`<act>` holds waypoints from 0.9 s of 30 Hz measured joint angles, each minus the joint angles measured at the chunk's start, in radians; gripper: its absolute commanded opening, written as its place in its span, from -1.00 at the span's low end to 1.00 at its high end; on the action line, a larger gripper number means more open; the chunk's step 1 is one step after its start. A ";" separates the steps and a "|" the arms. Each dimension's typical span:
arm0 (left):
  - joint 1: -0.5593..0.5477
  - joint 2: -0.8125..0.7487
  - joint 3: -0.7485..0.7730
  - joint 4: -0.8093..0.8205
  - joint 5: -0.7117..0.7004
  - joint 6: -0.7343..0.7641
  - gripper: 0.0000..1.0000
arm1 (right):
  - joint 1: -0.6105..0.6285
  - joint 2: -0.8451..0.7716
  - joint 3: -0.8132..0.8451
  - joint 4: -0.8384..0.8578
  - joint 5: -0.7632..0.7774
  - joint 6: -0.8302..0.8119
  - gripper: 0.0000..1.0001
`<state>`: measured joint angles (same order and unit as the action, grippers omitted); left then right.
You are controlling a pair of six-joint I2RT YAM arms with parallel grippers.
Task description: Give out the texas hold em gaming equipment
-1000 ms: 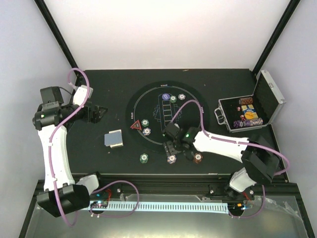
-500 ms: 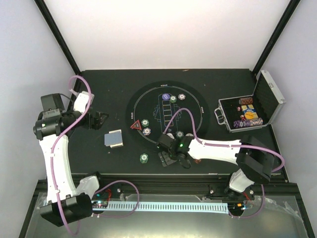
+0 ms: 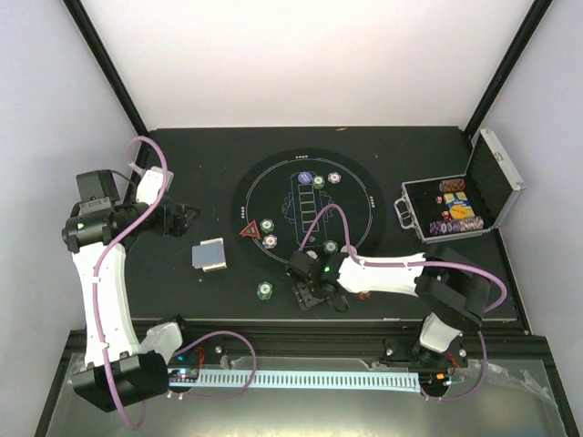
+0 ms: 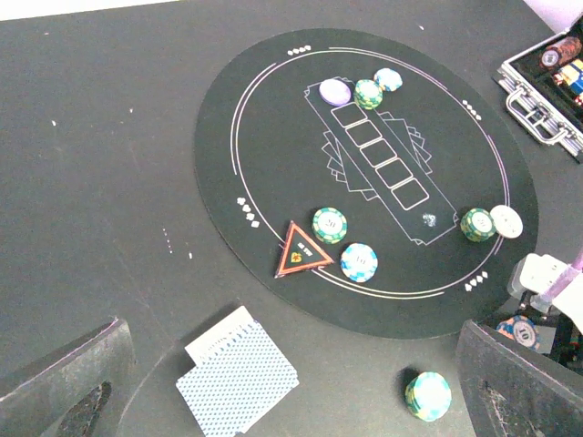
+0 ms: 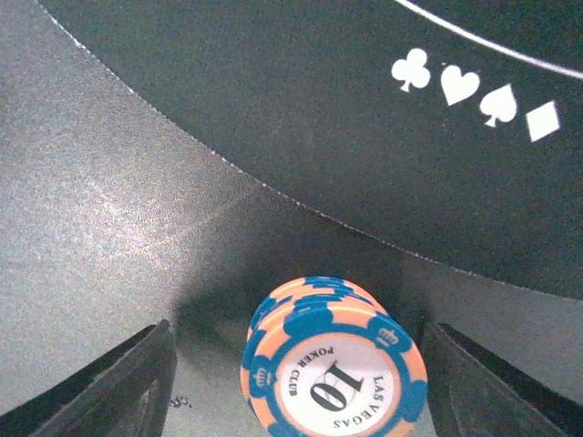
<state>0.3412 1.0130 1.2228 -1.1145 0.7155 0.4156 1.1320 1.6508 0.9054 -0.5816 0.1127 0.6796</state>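
A short stack of orange-and-blue chips (image 5: 332, 364) marked 10 stands on the bare table just off the mat's near edge. My right gripper (image 5: 301, 387) (image 3: 308, 293) straddles it, open, with a gap on each side. My left gripper (image 4: 291, 391) (image 3: 185, 218) is open and holds nothing; it hangs over the blue-backed cards (image 4: 237, 373) (image 3: 209, 255). The red triangle marker (image 4: 303, 250) lies at the mat's left rim beside a green chip (image 4: 330, 224) and a blue-white chip (image 4: 359, 262). The white button (image 4: 334, 91) sits at the mat's near side.
The round black mat (image 3: 273, 196) fills the table's middle. A green chip stack (image 3: 264, 290) stands off it near the front edge. The open silver case (image 3: 460, 211) with more chips is at the right. A maroon chip (image 3: 363, 294) peeks out by the right arm.
My right gripper has slid left and nearer along the mat's front edge, coming down around the chip stack with its jaws slightly narrower. The left arm has shifted only a little.
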 measured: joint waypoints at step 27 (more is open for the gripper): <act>0.000 0.000 0.021 -0.008 0.011 0.004 0.98 | -0.001 -0.003 -0.007 -0.008 0.017 -0.016 -0.12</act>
<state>0.3412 1.0126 1.2434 -1.1221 0.7269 0.4194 1.1309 1.6478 0.8982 -0.5900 0.1295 0.6640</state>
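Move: The orange-and-blue chip stack stands right at the right hand, between its open fingers, about 1 cm to the right of the hand point, level fore and aft and some 1 cm lower. A green stack stands roughly 11 cm to this hand's left and a red stack about 12 cm to its right, both straight across. The table-circle green stack lies about 10 cm ahead and 4 cm right. From the left hand, the orange-and-blue stack is about 29 cm right, 10 cm back and 27 cm below. The right hand's fingers close on the orange-and-blue chip stack from both sides, from about three-quarters open to a bit under half, and end with a fingertip against each side of its upper chips. The hand stays down at the table, easing about half a centimetre left and then roughly 1 cm back to the right, with no real turn of the wrist. ##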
